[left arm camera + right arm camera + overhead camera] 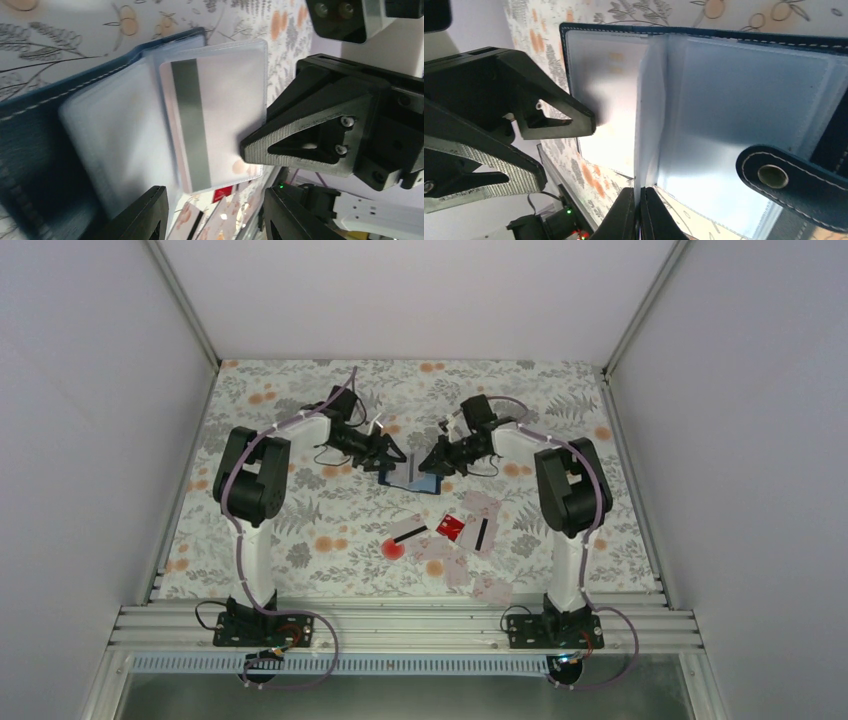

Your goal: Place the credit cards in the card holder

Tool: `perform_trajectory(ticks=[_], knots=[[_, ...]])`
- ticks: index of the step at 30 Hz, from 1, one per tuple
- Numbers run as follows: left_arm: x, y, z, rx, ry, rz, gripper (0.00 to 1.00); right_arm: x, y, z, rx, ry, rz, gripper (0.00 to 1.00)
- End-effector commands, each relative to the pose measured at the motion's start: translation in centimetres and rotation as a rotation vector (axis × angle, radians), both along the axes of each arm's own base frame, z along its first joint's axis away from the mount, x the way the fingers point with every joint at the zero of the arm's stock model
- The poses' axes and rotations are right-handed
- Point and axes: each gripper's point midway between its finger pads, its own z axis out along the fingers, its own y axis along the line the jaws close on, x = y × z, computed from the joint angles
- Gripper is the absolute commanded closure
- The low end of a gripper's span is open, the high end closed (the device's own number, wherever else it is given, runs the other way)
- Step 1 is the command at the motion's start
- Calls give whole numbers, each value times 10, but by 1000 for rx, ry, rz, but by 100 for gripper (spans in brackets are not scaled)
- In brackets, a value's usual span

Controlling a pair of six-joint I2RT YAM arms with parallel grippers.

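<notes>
The navy card holder (410, 482) lies open on the floral cloth between both grippers. In the left wrist view a whitish credit card (220, 100) with a grey stripe sits inside one of its clear pockets, beside the blue cover (30, 150). My left gripper (215, 215) hangs open just off that card's edge, with nothing between its fingers. My right gripper (640, 205) is shut on the edge of a clear pocket leaf (649, 115), holding it upright. The snap tab (774, 175) lies to the right.
Loose cards lie nearer the arm bases: a red one (451, 527), a striped one (408, 534), another striped one (483, 532) and pale ones around them. The two grippers (393, 457) (432, 462) are almost touching over the holder.
</notes>
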Motion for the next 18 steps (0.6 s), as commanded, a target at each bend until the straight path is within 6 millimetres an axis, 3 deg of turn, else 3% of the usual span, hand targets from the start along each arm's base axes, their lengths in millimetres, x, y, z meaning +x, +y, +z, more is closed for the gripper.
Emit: perform_trajectory(ticks=[1, 11, 18], knots=[[1, 10, -9, 97, -28, 5, 50, 3, 1, -2, -60, -15, 21, 96], [18, 59, -8, 424, -200, 93, 50, 5, -5, -22, -281, 7, 30, 96], [3, 74, -30, 498, -203, 88, 51, -3, 0, -30, -415, 8, 55, 96]])
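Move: The open card holder hangs low under both hands, its middle roughly 3 cm right of the left hand, 1 cm back and 6 cm below. From the right hand, which already pinches the edge of the clear sleeve with the striped card inside, the holder's middle is about 2 cm left, level fore and aft, and some 5 cm down. Nearer the bases, the red card lies 14 cm back and 8 cm right of the right hand; the loose striped card is 15 cm back and 2 cm left of it. The clear sleeve with the striped card stays pinched upright in the right fingers, which sink about 2 cm towards the table and tip steeper. The left hand, already empty and half open, withdraws leftward from it some 6 cm, dipping first and then lifting again, while its fingers swing about 25 degrees to point more downward and stay open. ##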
